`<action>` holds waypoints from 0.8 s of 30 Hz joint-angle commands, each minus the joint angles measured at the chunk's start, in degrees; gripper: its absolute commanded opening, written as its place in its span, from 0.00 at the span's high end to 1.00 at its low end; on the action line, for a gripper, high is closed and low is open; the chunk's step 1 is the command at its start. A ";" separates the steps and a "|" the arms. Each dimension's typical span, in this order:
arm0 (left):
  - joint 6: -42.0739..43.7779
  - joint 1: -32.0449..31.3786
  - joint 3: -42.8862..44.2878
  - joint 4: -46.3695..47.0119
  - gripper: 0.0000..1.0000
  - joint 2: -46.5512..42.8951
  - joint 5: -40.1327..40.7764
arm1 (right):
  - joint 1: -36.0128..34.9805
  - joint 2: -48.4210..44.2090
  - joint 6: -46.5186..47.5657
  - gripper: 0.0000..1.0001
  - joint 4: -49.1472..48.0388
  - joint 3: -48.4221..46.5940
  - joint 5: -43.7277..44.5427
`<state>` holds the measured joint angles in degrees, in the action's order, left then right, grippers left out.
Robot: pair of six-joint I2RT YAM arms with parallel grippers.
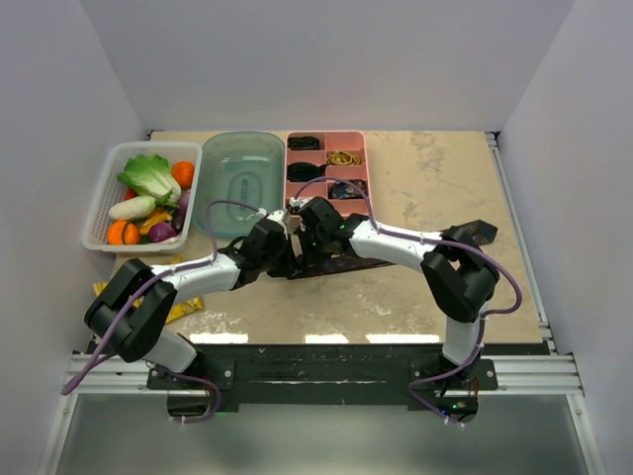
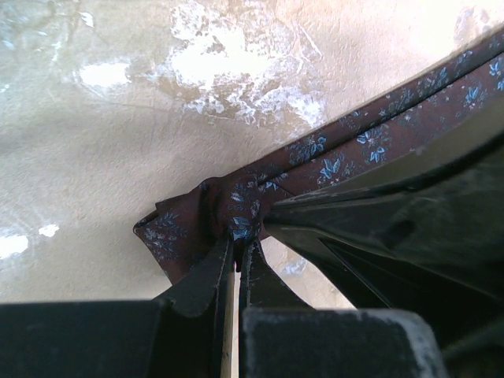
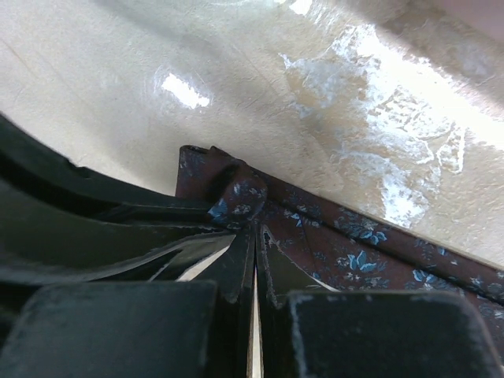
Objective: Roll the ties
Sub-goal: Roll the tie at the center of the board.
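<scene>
A brown-maroon tie (image 1: 341, 263) with small blue flowers lies across the middle of the table, its wider end (image 1: 477, 234) at the right. Both arms meet over its left, narrow end. In the left wrist view my left gripper (image 2: 239, 235) is shut on the folded-over tip of the tie (image 2: 236, 201). My right gripper (image 3: 256, 226) pinches the same fold (image 3: 244, 197) from the other side, shut on the fabric, and the strip (image 3: 362, 256) runs off to the right. From above, the left gripper (image 1: 285, 253) and right gripper (image 1: 309, 253) sit almost touching. Rolled black ties (image 1: 305, 143) lie in a pink tray.
The pink compartment tray (image 1: 367, 170) stands at the back centre, with a teal tub (image 1: 242, 173) to its left. A white basket (image 1: 102, 193) of toy vegetables is at the far left. Something yellow (image 1: 186, 307) lies under the left arm near the front edge.
</scene>
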<state>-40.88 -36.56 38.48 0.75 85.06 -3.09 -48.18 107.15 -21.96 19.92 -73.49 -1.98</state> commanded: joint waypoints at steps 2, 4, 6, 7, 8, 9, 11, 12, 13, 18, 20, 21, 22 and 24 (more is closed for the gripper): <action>-0.42 -0.45 2.04 1.88 1.00 2.04 -1.92 | 0.55 -3.35 1.30 1.00 0.73 -0.51 1.89; -0.51 -0.53 1.95 2.23 0.93 2.39 -2.53 | 0.81 -3.62 1.39 1.00 0.64 -0.34 1.89; -0.43 -0.53 1.95 2.41 0.82 2.48 -2.88 | 0.90 -3.97 1.30 1.00 0.21 -0.33 1.89; -0.34 -0.62 1.78 2.58 0.73 2.66 -3.23 | 1.07 -4.06 1.30 1.00 0.03 -0.16 1.63; -0.25 -0.62 1.77 2.76 0.70 2.57 -3.50 | 1.07 -3.97 1.13 1.00 -0.23 -0.25 1.54; -0.16 -0.62 1.69 2.94 0.67 2.66 -3.76 | 1.16 -3.80 1.04 1.00 -0.41 -0.16 1.19; -0.07 -0.62 1.77 2.94 0.59 2.75 -4.11 | 1.16 -3.71 0.86 1.00 -0.93 0.02 0.75; 0.01 -0.71 1.77 3.02 0.58 2.83 -4.29 | 1.25 -3.79 0.69 1.00 -1.20 0.10 0.49; 0.01 -0.62 1.69 3.20 0.57 2.83 -4.64 | 1.25 -3.79 0.69 1.00 -1.55 0.28 0.31; -0.42 -0.71 0.81 4.95 0.59 2.57 -5.26 | 2.30 -3.97 -0.02 1.00 -3.13 1.24 -2.50; -0.60 -0.62 0.54 5.48 0.59 2.48 -5.34 | 2.30 -3.97 0.07 1.00 -3.49 1.60 -3.38; -0.60 -0.71 0.46 5.75 0.59 2.48 -5.61 | 2.39 -3.97 0.07 1.00 -3.66 1.77 -3.91; -0.60 -0.62 0.46 5.92 0.59 2.66 -5.61 | 2.39 -4.58 0.07 1.00 -4.45 2.04 -4.35; -0.69 -0.62 0.63 6.10 0.58 2.74 -5.78 | 2.39 -5.20 0.07 1.00 -5.42 3.18 -5.84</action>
<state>-41.34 -36.95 39.00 3.79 87.33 -7.84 -46.02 106.28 -21.80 17.74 -71.59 -4.40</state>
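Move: The left fingers already pinch the tie's folded end, its middle about 1 cm to their left and 1 cm below; the strip it is laid onto starts some 2 cm to their right. The pink tray's middle is about 21 cm ahead and 7 cm right of the left hand, the teal basin's about 20 cm ahead and 12 cm left. From the shut right fingertips, the folded end lies about 2 cm left and 1 cm below, the pink tray about 20 cm ahead and 5 cm right. The left hand carries the pinched fold about 2 cm to the right along the strip, dipping by half a centimetre at first, and soon spreads its fingers to not quite half open, letting go of the cloth and easing back up. The right hand, fingers still shut, shifts only about 1 cm forward and slightly right, rising a touch before sinking back, so that its tips end down on the tie beside the fold. ##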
